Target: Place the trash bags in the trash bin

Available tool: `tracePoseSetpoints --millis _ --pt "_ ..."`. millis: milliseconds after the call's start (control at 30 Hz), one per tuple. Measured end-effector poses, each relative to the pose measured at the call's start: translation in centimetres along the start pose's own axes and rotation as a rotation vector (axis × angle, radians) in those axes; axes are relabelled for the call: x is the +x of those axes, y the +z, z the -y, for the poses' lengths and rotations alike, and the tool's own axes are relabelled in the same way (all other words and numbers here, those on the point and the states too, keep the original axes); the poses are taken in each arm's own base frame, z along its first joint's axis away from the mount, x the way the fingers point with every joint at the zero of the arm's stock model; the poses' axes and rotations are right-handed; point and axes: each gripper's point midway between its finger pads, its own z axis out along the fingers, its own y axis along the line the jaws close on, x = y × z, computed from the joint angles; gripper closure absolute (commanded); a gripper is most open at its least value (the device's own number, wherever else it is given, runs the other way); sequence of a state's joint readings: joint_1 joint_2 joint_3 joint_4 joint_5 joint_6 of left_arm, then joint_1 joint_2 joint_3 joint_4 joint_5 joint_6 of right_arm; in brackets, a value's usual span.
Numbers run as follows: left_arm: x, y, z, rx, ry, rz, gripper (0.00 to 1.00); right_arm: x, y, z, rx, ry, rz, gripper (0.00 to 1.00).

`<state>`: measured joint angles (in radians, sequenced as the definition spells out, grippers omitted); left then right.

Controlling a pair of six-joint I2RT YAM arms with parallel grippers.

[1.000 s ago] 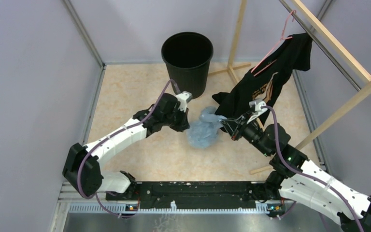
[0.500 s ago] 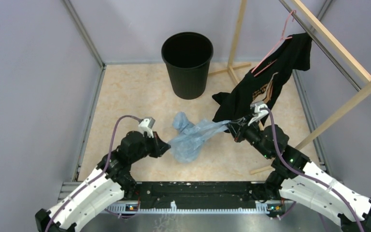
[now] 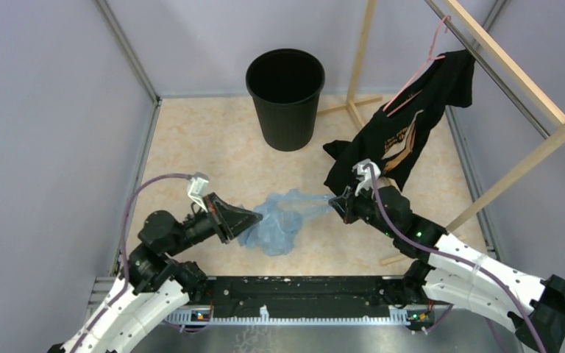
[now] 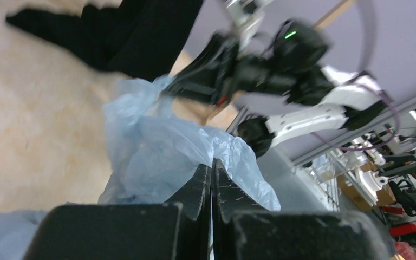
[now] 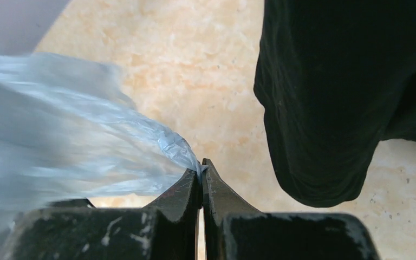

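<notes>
A crumpled pale-blue trash bag (image 3: 278, 222) hangs stretched between my two grippers above the floor's middle. My left gripper (image 3: 256, 216) is shut on the bag's left side; in the left wrist view the bag (image 4: 157, 157) bulges past the closed jaws (image 4: 212, 165). My right gripper (image 3: 334, 201) is shut on a thin twisted corner of the bag (image 5: 181, 149), its tips (image 5: 201, 167) pinched together. The black round trash bin (image 3: 285, 95) stands upright at the back centre, well beyond both grippers, and looks dark inside.
A black T-shirt (image 3: 404, 125) hangs on a pink hanger from a wooden rack (image 3: 515, 81) at the right, its hem close behind my right gripper (image 5: 330, 108). Grey walls bound the beige floor (image 3: 199, 147) on the left and back.
My left arm has drawn back toward the near left, pulling the bag with it. My right gripper shifted down. The bag now sits lower and closer to the arm bases.
</notes>
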<state>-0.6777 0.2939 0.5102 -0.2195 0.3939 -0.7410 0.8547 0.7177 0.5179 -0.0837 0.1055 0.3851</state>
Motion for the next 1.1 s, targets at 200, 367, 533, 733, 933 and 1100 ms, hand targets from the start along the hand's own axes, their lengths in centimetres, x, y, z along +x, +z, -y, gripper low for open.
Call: tracePoseSetpoints --millis 200,367,533,733,933,1100 --pt "-7.3 -2.1 7.5 0.104 0.108 0.134 1.00 1.5 1.5 1.0 0.064 0.016 -0.061 1.00" --pt "-8.2 -2.3 8.2 0.084 0.096 0.128 1.00 -0.3 2.0 0.6 0.066 0.038 -0.008 1.00" --pt "-8.2 -1.6 7.4 0.051 0.061 0.119 1.00 1.0 2.5 0.1 0.030 0.013 -0.061 0.74" --pt "-7.4 0.3 2.6 -0.166 -0.043 0.080 1.00 3.0 1.8 -0.6 -0.034 -0.083 -0.202 0.30" --pt "-5.5 1.9 -1.8 -0.354 -0.146 0.008 1.00 -0.1 0.1 -3.9 -0.169 -0.167 -0.191 0.13" --pt "-4.8 2.4 -2.6 -0.384 -0.194 -0.009 1.00 -0.6 -1.3 -10.1 -0.418 -0.213 -0.159 0.08"
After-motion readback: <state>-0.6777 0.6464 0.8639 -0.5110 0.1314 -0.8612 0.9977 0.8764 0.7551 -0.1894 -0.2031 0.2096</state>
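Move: The pinched trash bag's body hangs about 4 cm ahead of the left gripper, 4 cm to its right and 10 cm below. The bin stands some 43 cm ahead, 8 cm to the right and 12 cm down. The right gripper pinches the bag's far edge, with the bag's body 14 cm to its left, 4 cm back and 3 cm lower; the black shirt's hem is about 11 cm ahead, 6 cm right and 9 cm below. Keep the left fingers shut on the bag: whip it up about 11 cm, then swing it forward and down again, dipping the fingertips. Hold the right gripper nearly in place at first, then open it wide to let go of the edge and draw it back and left some 10 cm towards the bag's body, rising slightly and turning nearly 30 degrees counter-clockwise. ##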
